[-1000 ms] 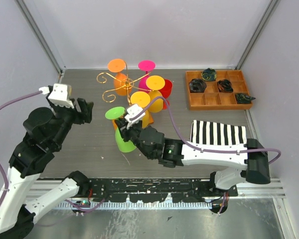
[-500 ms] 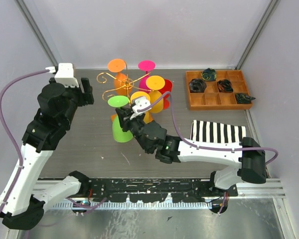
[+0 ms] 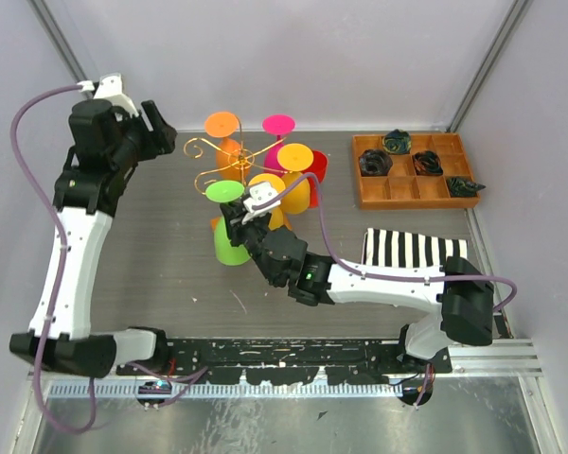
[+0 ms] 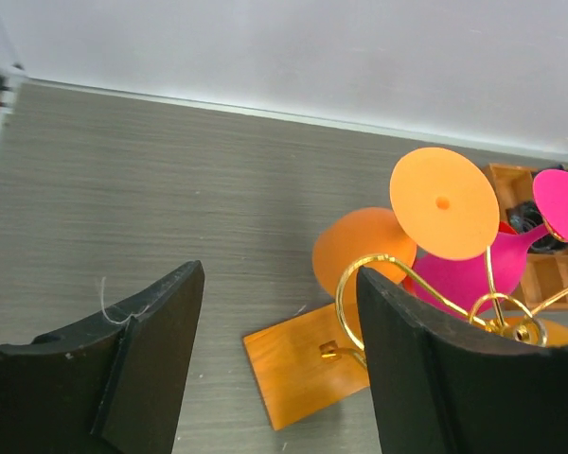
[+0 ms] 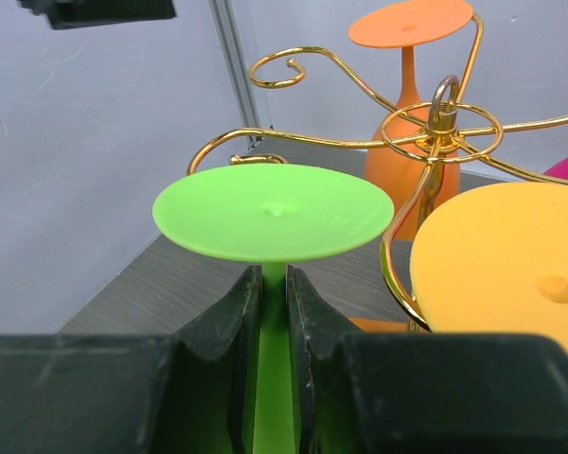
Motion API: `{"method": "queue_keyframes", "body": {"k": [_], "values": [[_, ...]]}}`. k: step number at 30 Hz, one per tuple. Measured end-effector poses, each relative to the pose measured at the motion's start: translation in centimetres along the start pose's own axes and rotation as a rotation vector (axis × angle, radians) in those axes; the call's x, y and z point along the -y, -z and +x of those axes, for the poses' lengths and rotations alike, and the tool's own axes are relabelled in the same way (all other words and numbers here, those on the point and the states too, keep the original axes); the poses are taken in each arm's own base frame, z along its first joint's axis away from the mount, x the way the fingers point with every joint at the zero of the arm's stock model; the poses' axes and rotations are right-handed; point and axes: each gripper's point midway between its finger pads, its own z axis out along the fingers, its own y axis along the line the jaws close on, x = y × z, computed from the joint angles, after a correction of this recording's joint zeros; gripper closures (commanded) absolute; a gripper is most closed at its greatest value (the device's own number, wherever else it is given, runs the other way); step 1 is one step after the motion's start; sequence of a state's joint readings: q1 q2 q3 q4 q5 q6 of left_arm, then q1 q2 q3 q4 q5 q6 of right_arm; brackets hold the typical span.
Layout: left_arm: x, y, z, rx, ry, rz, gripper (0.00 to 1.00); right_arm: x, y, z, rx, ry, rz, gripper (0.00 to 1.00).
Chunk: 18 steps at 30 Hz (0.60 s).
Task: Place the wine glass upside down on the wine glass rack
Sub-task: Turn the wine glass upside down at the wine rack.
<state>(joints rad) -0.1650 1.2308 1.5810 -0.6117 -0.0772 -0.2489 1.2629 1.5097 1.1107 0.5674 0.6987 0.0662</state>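
A green wine glass [image 3: 224, 191] hangs upside down, foot up, with my right gripper [image 3: 237, 222] shut on its stem. In the right wrist view its round foot [image 5: 273, 213] sits just above the fingers [image 5: 232, 312], close to a free gold scroll arm of the wine glass rack [image 5: 442, 123]. The rack [image 3: 208, 151] holds several coloured glasses, among them orange [image 3: 223, 124], pink [image 3: 278, 124] and yellow [image 3: 295, 157]. My left gripper [image 3: 156, 132] is raised at the back left, open and empty. Its wrist view looks down on the rack's wooden base [image 4: 308, 364] between the fingers [image 4: 279, 284].
A compartmented wooden tray [image 3: 407, 202] with dark items stands at the back right. A black-and-white striped cloth [image 3: 414, 252] lies in front of it, beside my right arm. Grey walls close in the left, back and right sides.
My left arm has swung to the back left, next to the rack, gripper still open. My right gripper has carried the green glass a little back toward the rack.
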Motion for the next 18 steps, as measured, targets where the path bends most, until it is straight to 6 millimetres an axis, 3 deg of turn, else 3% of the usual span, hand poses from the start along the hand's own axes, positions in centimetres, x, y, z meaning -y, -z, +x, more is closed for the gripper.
{"method": "queue_keyframes", "body": {"k": [3, 7, 12, 18], "values": [[0.2, -2.5, 0.8, -0.068, 0.062, 0.068, 0.4, 0.1, -0.1, 0.0, 0.0, 0.001, 0.003, 1.0], [0.6, -4.6, 2.8, -0.158, 0.121, 0.137, 0.39, 0.1, -0.1, 0.0, 0.0, 0.001, 0.003, 1.0], [1.4, -4.7, 3.6, -0.195, 0.171, 0.209, 0.41, 0.1, -0.1, 0.0, 0.0, 0.001, 0.001, 1.0], [1.8, -4.8, 4.1, -0.212, 0.228, 0.26, 0.56, 0.1, -0.1, 0.0, 0.0, 0.001, 0.0, 1.0]]}}
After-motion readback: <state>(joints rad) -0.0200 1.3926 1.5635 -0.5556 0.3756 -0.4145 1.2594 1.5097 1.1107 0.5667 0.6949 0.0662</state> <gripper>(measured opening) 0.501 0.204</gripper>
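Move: The tip curl of the rack's left arm lies about 6 cm ahead of the left hand, 5 cm to its right and 7 cm lower; the hanging orange glass is roughly 12 cm ahead, 11 cm right and 11 cm below. The right hand already holds the green glass's stem, with the rack's front-left curl some 4 cm ahead, 4 cm left and 2 cm up; the yellow glass hangs about 1 cm ahead and 8 cm right. The right fingers keep their pinch on the green glass's upside-down stem and hold it still beside the rack. The left hand sinks about 5 cm and reaches forward, then drifts right, closing in on the left arm's curl; it swings and rolls rightward some 15 degrees, tips slightly down, and narrows its open fingers. Contact with the curl can't be made out. ##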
